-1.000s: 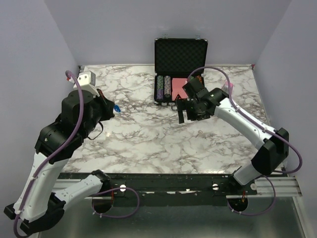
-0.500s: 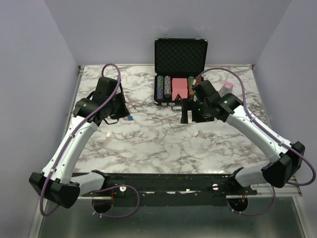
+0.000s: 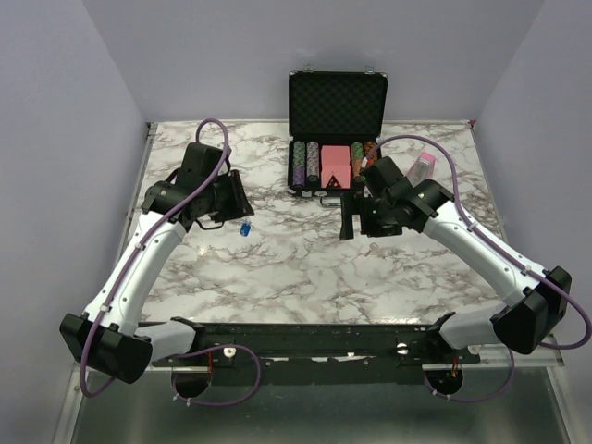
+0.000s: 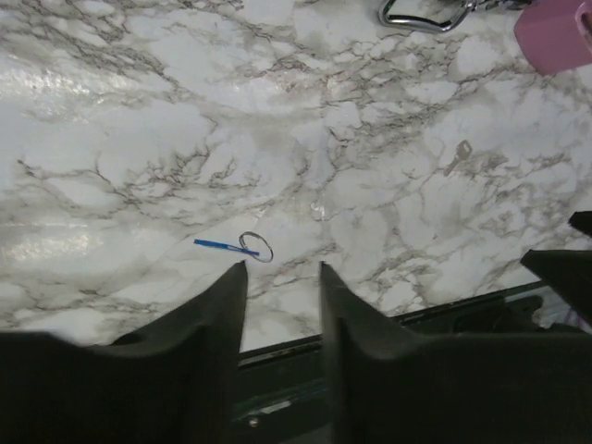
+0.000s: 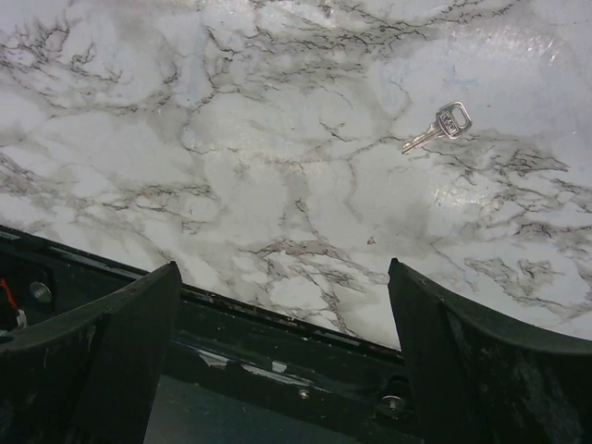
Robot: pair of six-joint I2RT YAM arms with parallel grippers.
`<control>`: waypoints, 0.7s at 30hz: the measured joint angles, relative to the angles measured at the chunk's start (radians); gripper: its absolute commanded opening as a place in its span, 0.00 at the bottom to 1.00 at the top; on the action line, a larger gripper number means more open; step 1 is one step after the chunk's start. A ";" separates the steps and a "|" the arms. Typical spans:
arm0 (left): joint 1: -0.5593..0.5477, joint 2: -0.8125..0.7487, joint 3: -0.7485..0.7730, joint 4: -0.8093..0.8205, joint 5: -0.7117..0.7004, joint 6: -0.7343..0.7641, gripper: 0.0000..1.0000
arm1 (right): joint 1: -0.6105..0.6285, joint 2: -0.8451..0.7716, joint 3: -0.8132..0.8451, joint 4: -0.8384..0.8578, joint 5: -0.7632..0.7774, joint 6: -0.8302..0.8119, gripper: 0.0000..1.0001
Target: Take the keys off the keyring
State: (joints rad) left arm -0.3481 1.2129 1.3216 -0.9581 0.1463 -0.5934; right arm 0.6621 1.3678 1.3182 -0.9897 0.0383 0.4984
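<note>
A small blue-headed key (image 4: 225, 246) is falling towards the marble table (image 3: 277, 277), seen edge-on as a thin blue line. The thin silvery keyring (image 4: 257, 246) is at its right end, touching it. From above the blue key (image 3: 245, 228) shows just below my left gripper (image 3: 237, 202). In the left wrist view that gripper (image 4: 282, 270) hovers just above the key, jaws a little apart and empty. A bare silver key (image 5: 439, 127) lies alone on the marble, also in the left wrist view (image 4: 457, 155). My right gripper (image 5: 284, 268) stands wide open and empty, near the case (image 3: 350, 215).
An open black chip case (image 3: 335, 139) with chips and a pink block stands at the back centre. A pink wedge-shaped object (image 3: 423, 166) lies right of it. A silver metal loop (image 4: 421, 14) shows at the top of the left wrist view.
My left arm reached out over the table and its jaws parted, releasing the blue key and ring above the marble. My right gripper shifted slightly, still wide open.
</note>
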 measured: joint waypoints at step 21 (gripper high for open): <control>0.000 -0.278 -0.110 0.077 -0.019 0.070 0.99 | 0.000 -0.021 0.067 0.077 -0.032 0.001 1.00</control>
State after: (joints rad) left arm -0.3477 0.9352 1.2114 -0.8806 0.1272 -0.5232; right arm 0.6621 1.3468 1.3849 -0.9123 0.0059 0.4992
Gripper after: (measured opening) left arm 0.988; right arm 0.998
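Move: The blue keyring tag, already out of the left fingers, hangs in the air roughly 8 cm below that hand, 1 cm ahead and 2 cm left. From the left hand, the loose key lies about 7 cm ahead and 28 cm right, 20 cm down; the chip case some 28 cm ahead, 22 cm right. From the right hand, the key lies about 10 cm ahead, 4 cm right, 15 cm down. Left fingers spread wide, that hand rising and backing 5 cm from the keyring tag; right rises about 4 cm. ##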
